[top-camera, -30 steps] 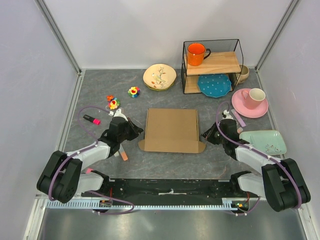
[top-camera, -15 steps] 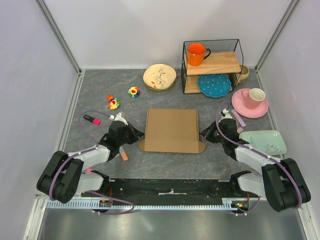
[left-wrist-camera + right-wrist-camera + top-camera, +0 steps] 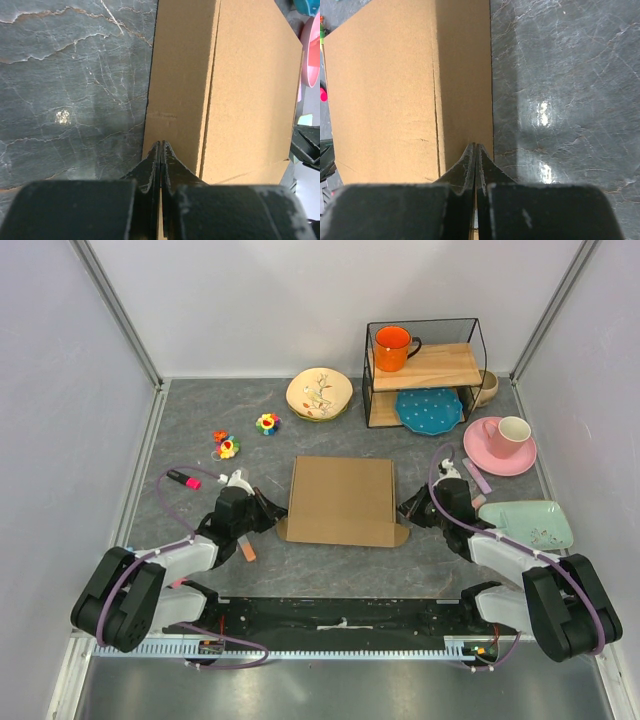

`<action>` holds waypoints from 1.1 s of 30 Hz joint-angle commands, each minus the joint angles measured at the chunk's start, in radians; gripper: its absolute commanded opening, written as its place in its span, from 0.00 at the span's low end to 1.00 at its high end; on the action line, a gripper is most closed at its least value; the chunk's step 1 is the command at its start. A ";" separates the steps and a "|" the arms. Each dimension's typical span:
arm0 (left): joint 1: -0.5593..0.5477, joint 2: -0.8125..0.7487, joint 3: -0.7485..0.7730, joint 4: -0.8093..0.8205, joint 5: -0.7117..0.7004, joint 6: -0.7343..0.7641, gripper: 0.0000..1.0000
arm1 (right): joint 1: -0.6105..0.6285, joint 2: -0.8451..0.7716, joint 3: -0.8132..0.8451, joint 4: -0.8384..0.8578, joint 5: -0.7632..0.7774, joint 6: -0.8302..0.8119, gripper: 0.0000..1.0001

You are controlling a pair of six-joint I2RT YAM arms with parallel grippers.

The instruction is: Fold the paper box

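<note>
The paper box lies flat in the middle of the table, a brown cardboard box with upright side walls and small tabs at its near corners. My left gripper is shut, with its tips against the box's left side. In the left wrist view the closed left gripper has nothing between its fingers. My right gripper is shut too, at the right side. The right gripper tips rest just outside the box's right edge, beside the paper box.
A wire-frame wooden shelf at the back holds an orange mug and a blue plate. A floral plate, pink cup and saucer, green dish, pink highlighter, flower toys and an orange marker lie around.
The left gripper has edged toward the near side, at the box's left edge. The right gripper has edged slightly left, to the right edge. The box has not moved.
</note>
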 commanded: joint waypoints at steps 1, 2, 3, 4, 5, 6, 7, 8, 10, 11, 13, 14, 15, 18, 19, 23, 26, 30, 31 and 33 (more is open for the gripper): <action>-0.001 0.013 0.013 0.068 0.034 -0.029 0.02 | 0.024 -0.013 -0.010 0.033 -0.001 0.011 0.00; -0.001 0.015 0.011 0.071 0.034 -0.030 0.02 | 0.027 -0.016 -0.011 0.031 0.002 0.010 0.00; -0.001 0.015 0.010 0.076 0.034 -0.032 0.02 | 0.033 -0.019 -0.011 0.030 0.006 0.011 0.00; -0.001 0.015 0.008 0.082 0.042 -0.033 0.02 | 0.036 -0.019 -0.014 0.030 0.006 0.011 0.00; -0.001 0.013 0.007 0.094 0.047 -0.033 0.02 | 0.039 -0.019 -0.014 0.028 0.008 0.011 0.00; -0.001 0.012 0.007 0.099 0.053 -0.033 0.02 | 0.042 -0.018 -0.011 0.028 0.008 0.011 0.00; -0.002 0.010 0.004 0.102 0.059 -0.033 0.02 | 0.044 -0.018 -0.011 0.030 0.010 0.013 0.00; -0.005 0.007 0.002 0.110 0.071 -0.035 0.02 | 0.044 -0.018 -0.013 0.027 0.010 0.014 0.00; -0.008 -0.008 -0.018 0.129 0.097 -0.042 0.02 | 0.047 -0.027 -0.008 0.024 0.008 0.014 0.00; -0.010 -0.016 -0.027 0.160 0.108 -0.045 0.02 | 0.047 -0.031 -0.005 0.013 0.008 0.014 0.00; -0.012 -0.047 -0.055 0.189 0.140 -0.058 0.02 | 0.048 -0.051 0.004 0.002 0.003 0.011 0.00; -0.013 -0.056 -0.061 0.202 0.151 -0.061 0.02 | 0.050 -0.061 0.006 -0.011 0.000 0.010 0.00; -0.015 -0.065 -0.070 0.221 0.162 -0.062 0.02 | 0.050 -0.068 0.013 -0.018 -0.001 0.008 0.00; -0.016 -0.094 -0.075 0.237 0.204 -0.065 0.02 | 0.051 -0.096 0.023 -0.044 -0.010 0.008 0.00; -0.016 -0.102 -0.078 0.242 0.220 -0.068 0.02 | 0.053 -0.110 0.027 -0.051 -0.015 0.008 0.00; -0.016 -0.166 -0.096 0.246 0.237 -0.090 0.02 | 0.054 -0.157 0.038 -0.108 -0.023 0.010 0.00; -0.016 -0.229 -0.102 0.211 0.243 -0.096 0.02 | 0.054 -0.214 0.055 -0.160 -0.021 0.011 0.00; -0.016 -0.327 -0.092 0.147 0.246 -0.105 0.02 | 0.054 -0.275 0.104 -0.240 -0.010 0.005 0.00; -0.016 -0.344 -0.087 0.130 0.246 -0.105 0.02 | 0.054 -0.292 0.115 -0.251 -0.003 0.000 0.00; -0.016 -0.398 -0.078 0.087 0.243 -0.105 0.02 | 0.054 -0.306 0.144 -0.306 0.003 -0.004 0.00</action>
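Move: The box lies between the two shut grippers, its middle about 12 cm to the left hand's right and some 2 cm farther out, roughly at fingertip height. The flower toy is about 18 cm ahead of that hand and 4 cm left, the orange marker some 8 cm left and 7 cm back. From the right hand the box's middle is about 12 cm left and 2 cm ahead; the pink stick is 15 cm right, 7 cm ahead. Both shut grippers clamp the box's opposite sides and lift, left about 8 cm, right about 4, easing back. ##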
